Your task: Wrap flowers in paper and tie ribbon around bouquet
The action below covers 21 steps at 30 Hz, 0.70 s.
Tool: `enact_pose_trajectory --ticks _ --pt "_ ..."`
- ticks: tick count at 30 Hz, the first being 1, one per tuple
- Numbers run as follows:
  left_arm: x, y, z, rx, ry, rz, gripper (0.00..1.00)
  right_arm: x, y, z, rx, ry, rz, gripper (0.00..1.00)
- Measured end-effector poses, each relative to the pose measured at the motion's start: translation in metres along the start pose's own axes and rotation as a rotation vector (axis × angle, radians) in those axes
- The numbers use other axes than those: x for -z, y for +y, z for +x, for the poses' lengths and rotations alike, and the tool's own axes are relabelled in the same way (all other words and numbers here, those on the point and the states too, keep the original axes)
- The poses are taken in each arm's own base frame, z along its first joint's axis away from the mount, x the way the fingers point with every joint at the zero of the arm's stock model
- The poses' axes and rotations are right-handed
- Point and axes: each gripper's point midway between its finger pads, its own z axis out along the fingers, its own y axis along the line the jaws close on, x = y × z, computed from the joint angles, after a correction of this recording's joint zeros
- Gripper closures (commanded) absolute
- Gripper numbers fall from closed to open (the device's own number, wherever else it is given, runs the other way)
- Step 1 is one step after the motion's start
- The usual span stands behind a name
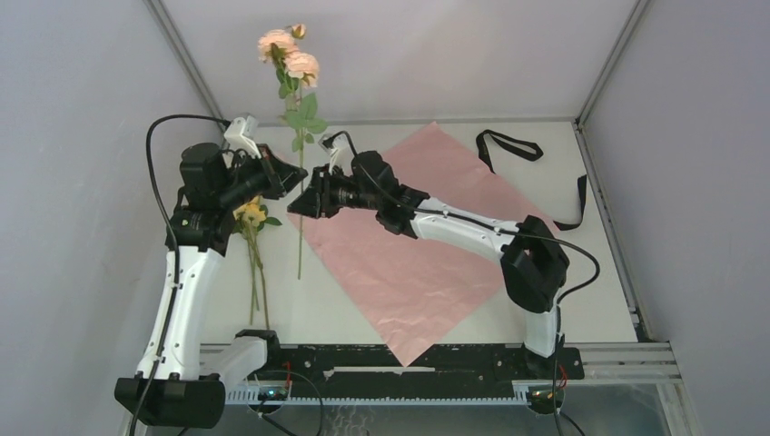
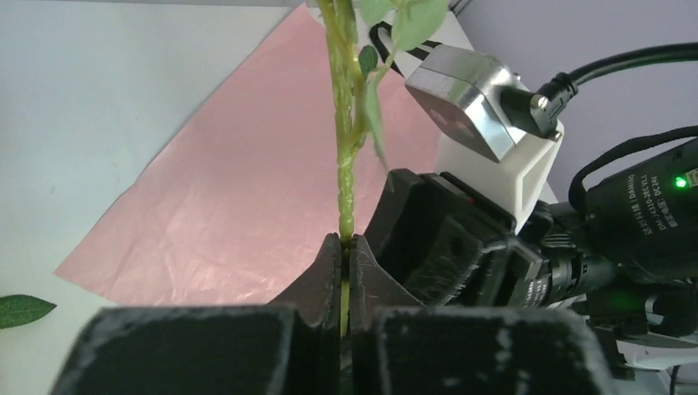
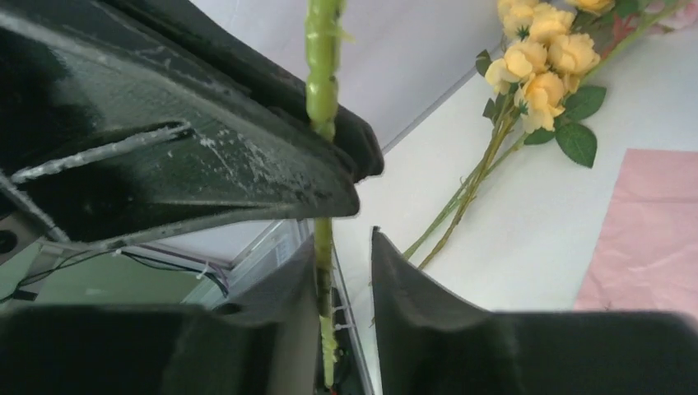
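Note:
My left gripper (image 1: 292, 179) is shut on the thin green stem (image 2: 346, 189) of a pink flower (image 1: 291, 56) and holds it upright above the table, the stem's end hanging down (image 1: 301, 245). My right gripper (image 1: 300, 204) faces it from the right, just below. It is open (image 3: 346, 247), and the same stem (image 3: 323, 271) runs between its fingers, against the left one. A bunch of yellow flowers (image 1: 250, 213) lies on the table under the left arm. The paper (image 1: 409, 245) lies flat, pink face up. The black ribbon (image 1: 508, 145) lies at the back right.
The ribbon trails on toward the right edge of the table (image 1: 577, 204). A green leaf (image 2: 20, 309) of the yellow bunch lies on the white tabletop left of the paper. Grey walls close in the table on three sides.

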Motion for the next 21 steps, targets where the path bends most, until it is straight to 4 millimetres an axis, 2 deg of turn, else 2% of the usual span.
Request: enact_pose_trajectory --ticks 2,3,6,8,9,11,12,13,15,16,19,21 --pt "-0.002 0.003 0.003 0.0 0.0 -0.01 1.0 -0.008 -0.005 0.004 -0.038 0.007 -0.001 1.0" --pt "-0.003 0.007 0.005 0.001 0.002 -0.024 0.96 -0.01 -0.007 0.003 -0.064 0.004 -0.003 1.0" --pt "-0.005 0.014 0.01 -0.001 0.004 -0.048 0.4 -0.01 -0.012 0.006 -0.119 0.013 0.002 1.0" --pt "-0.004 0.019 0.013 -0.023 0.014 -0.07 0.18 -0.003 -0.028 0.008 -0.159 0.005 0.032 1.0" --pt "-0.003 0.023 0.015 -0.038 0.018 -0.09 0.13 0.005 -0.045 0.011 -0.183 0.002 0.073 1.0" --pt "0.0 0.037 0.019 -0.08 0.027 -0.159 0.08 0.026 -0.086 0.018 -0.23 0.009 0.177 1.0" --pt "0.002 0.048 0.023 -0.102 0.036 -0.209 0.06 0.043 -0.115 0.024 -0.26 0.019 0.253 1.0" --pt "0.004 0.057 0.026 -0.124 0.045 -0.248 0.05 0.055 -0.135 0.027 -0.281 0.027 0.309 1.0" --pt "0.012 0.086 0.037 -0.188 0.084 -0.362 0.04 0.087 -0.184 0.034 -0.33 0.054 0.453 1.0" --pt "0.015 0.1 0.045 -0.218 0.114 -0.411 0.04 0.109 -0.211 0.039 -0.359 0.073 0.544 1.0" --pt "0.041 0.158 0.07 -0.235 0.207 -0.603 0.06 0.161 -0.264 0.047 -0.412 0.1 0.742 1.0" --pt "0.06 0.195 0.09 -0.22 0.282 -0.717 0.09 0.186 -0.286 0.055 -0.434 0.123 0.835 1.0"
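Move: The left hand holds the pink rose by its stem, and that stem already stands between the right hand's half-open fingers, right at its hand point, a few centimetres lower down. From the right hand, the middle of the pink paper lies about 25 cm to the right, 8 cm ahead and 28 cm below. From the left hand, the yellow flowers lie on the table some 18 cm to the left, 9 cm ahead and 31 cm down. The right fingers shut on the rose stem just below the left grip, and the left fingers then open wide and let go of it. The right hand carries the rose about 25 cm right, some 20 cm down and 13 cm forward over the pink paper, swinging clockwise and tipping downward. The empty left hand goes about 16 cm left and 15 cm down towards the yellow flowers, its fingers turning to point down. ##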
